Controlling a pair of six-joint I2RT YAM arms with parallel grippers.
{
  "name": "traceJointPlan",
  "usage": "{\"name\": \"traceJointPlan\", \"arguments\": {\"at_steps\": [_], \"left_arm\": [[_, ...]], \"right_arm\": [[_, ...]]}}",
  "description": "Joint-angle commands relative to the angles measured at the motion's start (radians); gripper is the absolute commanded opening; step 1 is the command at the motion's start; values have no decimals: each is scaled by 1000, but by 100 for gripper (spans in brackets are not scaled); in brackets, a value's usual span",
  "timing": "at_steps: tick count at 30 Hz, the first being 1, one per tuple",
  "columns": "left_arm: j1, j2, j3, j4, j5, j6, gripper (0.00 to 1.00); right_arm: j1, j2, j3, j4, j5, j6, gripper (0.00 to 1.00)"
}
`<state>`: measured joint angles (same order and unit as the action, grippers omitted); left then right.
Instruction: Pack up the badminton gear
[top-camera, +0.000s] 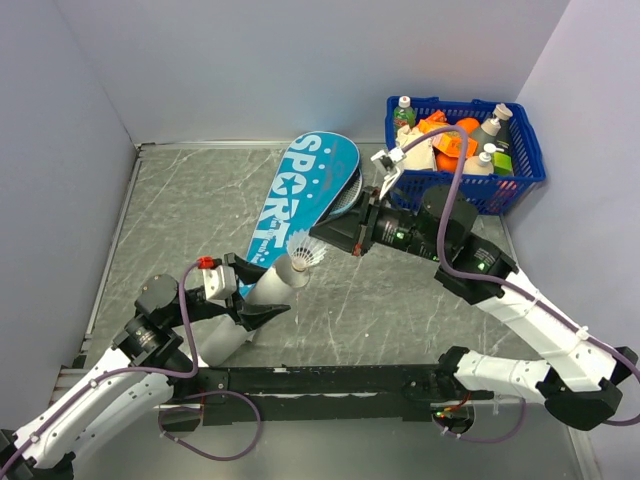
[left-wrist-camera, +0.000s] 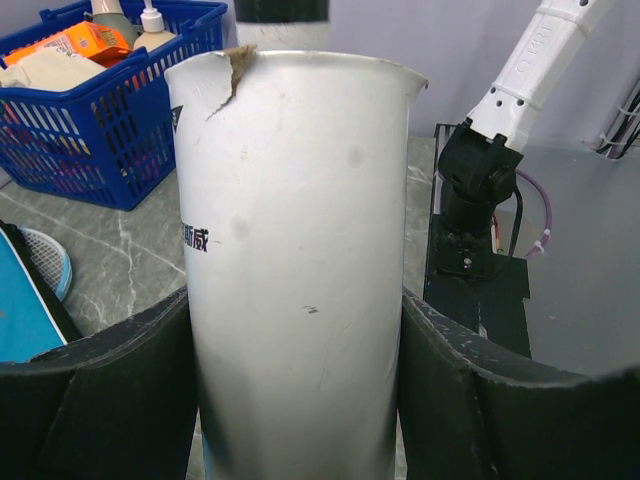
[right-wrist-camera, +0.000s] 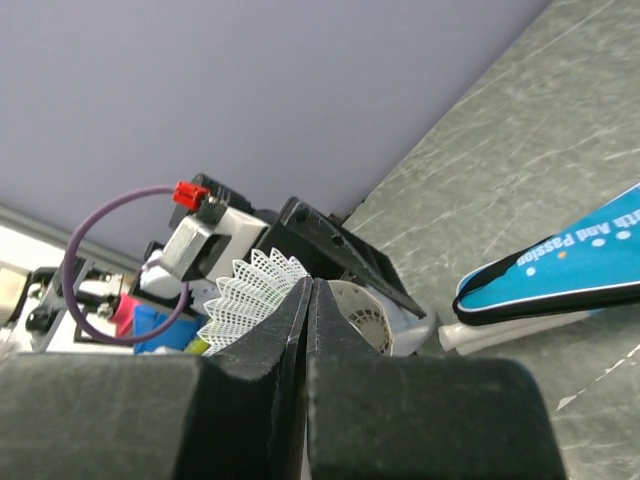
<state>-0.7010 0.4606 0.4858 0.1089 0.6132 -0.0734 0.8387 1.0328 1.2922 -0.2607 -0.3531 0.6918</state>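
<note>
A long white tube (top-camera: 283, 274) lies tilted in my left gripper (top-camera: 254, 290), which is shut on its body; in the left wrist view the tube (left-wrist-camera: 300, 230) fills the gap between both black fingers (left-wrist-camera: 100, 390). My right gripper (top-camera: 323, 239) is shut on the mesh skirt of a white shuttlecock (top-camera: 307, 251), held right at the tube's open mouth (right-wrist-camera: 368, 315). From the right wrist the shuttlecock (right-wrist-camera: 243, 295) fans out left of the right gripper (right-wrist-camera: 308, 292). The blue SPORT bag (top-camera: 300, 190) lies flat behind, a racket head (top-camera: 348, 195) showing at its wide end.
A blue mesh basket (top-camera: 524, 160) with bottles and packets stands at the back right corner, close behind the right arm. Grey walls close in the table on three sides. The black base rail (top-camera: 330, 380) runs along the near edge.
</note>
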Motion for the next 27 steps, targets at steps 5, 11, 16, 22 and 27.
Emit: {"name": "traceJointPlan", "arguments": {"at_steps": [5,11,16,22,27], "left_arm": [[-2,-19,2,61,5,-19,1],[0,-14,2,63,7,-17,1],[0,-14,2,64,3,-16,1],[-2,-14,2,61,3,-14,1],[-2,-10,5,58,5,-9,1]], "right_arm": [[63,3,-71,69,-6,21,0],[134,44,-52,8,54,-17,0],[192,165,102,-158,81,-104,0],[243,334,289,-422,65,-204,0],[284,473,415,-610,78,-281,0]]}}
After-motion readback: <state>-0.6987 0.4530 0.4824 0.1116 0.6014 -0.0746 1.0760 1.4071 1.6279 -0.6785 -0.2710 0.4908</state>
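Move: Below and to the left of the shut right fingers, which hold a shuttlecock, is the open mouth of the white tube: about 5 cm left, 3 cm back and 7 cm down. From the left hand gripping the tube, this mouth lies some 5 cm right, 3 cm ahead and 6 cm up. Well below the right hand, by roughly 38 cm, the blue racket bag lies about 26 cm ahead and 4 cm left; the racket head is some 35 cm ahead and 8 cm right. Carrying the shuttlecock down and left into the tube's mouth, the right hand sinks about 8 cm and goes nearly as far left, drawing back slightly. Its left-pointing fingers tip downwards by some 25 degrees, mostly in the second half, and stay shut as they reach the rim. The left hand holds the tube still. ##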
